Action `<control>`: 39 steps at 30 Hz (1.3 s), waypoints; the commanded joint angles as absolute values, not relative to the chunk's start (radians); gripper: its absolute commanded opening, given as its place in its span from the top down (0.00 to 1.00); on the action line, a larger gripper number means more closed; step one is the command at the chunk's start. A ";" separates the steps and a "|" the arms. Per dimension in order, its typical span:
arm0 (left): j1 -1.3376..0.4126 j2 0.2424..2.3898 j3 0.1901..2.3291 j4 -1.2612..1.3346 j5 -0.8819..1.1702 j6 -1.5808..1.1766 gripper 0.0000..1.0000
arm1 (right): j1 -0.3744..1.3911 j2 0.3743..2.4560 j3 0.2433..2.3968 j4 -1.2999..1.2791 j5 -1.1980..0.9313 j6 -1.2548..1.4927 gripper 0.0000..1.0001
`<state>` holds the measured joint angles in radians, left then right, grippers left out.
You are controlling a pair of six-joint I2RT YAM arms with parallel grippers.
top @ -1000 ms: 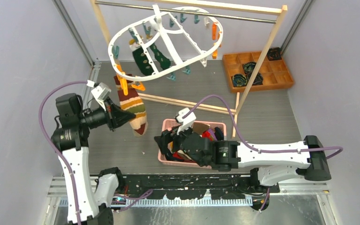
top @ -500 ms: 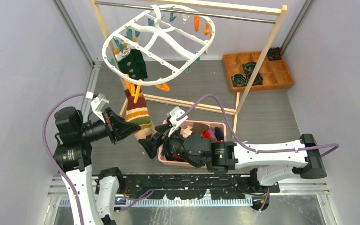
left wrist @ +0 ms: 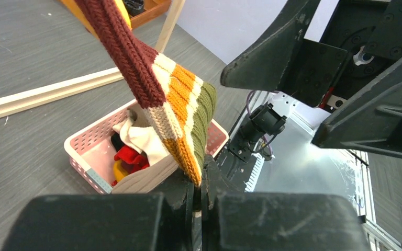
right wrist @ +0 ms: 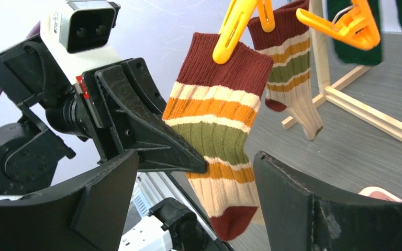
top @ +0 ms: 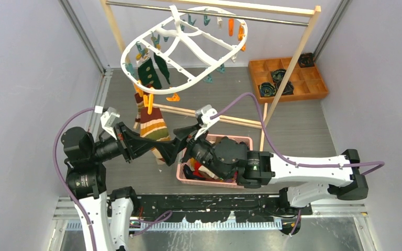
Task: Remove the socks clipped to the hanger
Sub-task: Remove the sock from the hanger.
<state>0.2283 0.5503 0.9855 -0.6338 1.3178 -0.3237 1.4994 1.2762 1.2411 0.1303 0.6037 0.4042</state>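
Note:
The white oval hanger (top: 208, 56) hangs from the rail. Dark green socks (top: 149, 73) are clipped under it. A striped sock (top: 152, 124) in maroon, orange, cream and olive hangs from an orange clip (right wrist: 234, 25). A matching striped sock (right wrist: 292, 57) hangs just behind. My left gripper (top: 157, 148) is shut on the lower part of the striped sock (left wrist: 180, 112), which is pinched between its jaws (left wrist: 199, 183). My right gripper (top: 177, 142) is open. Its fingers (right wrist: 324, 209) stand on either side of the sock's toe end (right wrist: 214, 136) without touching it.
A pink basket (top: 241, 140) holding several loose socks sits under my right arm. A light wooden rack (top: 292, 61) with a metal rail stands at the back. An orange compartment tray (top: 314, 89) lies at the back right. Grey walls close in on both sides.
My right gripper has risen out of the basket and swung left to straddle the striped sock. My left gripper has pulled the sock right and nearer. The hanger has swung.

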 commanded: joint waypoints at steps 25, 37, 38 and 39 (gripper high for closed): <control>0.217 0.492 0.971 -0.349 1.144 -0.732 1.00 | 1.599 1.655 1.567 0.090 1.040 -0.084 0.30; 0.218 0.587 1.077 -0.697 1.216 -0.433 0.02 | 1.489 1.478 1.374 0.065 0.664 0.233 0.99; 0.218 0.607 1.093 -0.745 1.237 -0.390 0.01 | 1.458 1.436 1.328 0.063 0.582 0.291 0.99; 0.218 0.626 1.118 -0.792 1.251 -0.339 0.00 | 1.433 1.379 1.278 0.071 0.468 0.344 0.99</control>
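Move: The striped sock, still pinched near its heel by the shut left fingers, has its middle only about 2 cm ahead, 1 cm right and 3 cm above that hand. For the open right hand it lies some 5 cm ahead, 6 cm left and 2 cm down. The second striped sock hangs roughly 11 cm beyond the first and 2 cm farther left, a bit higher; the pink basket is about 4 cm ahead, 11 cm right and 37 cm below the right hand. Down some 7 cm, then left about 5 cm and forward, the right hand brings its open jaws around the striped sock, rolling about 30 degrees with the left side dipping and the fingers tipping down, and pinches it around the lower orange band. The left, still gripping, lifts about 3 cm and edges forward, then opens wide and lets go as the right sinks another centimetre. ##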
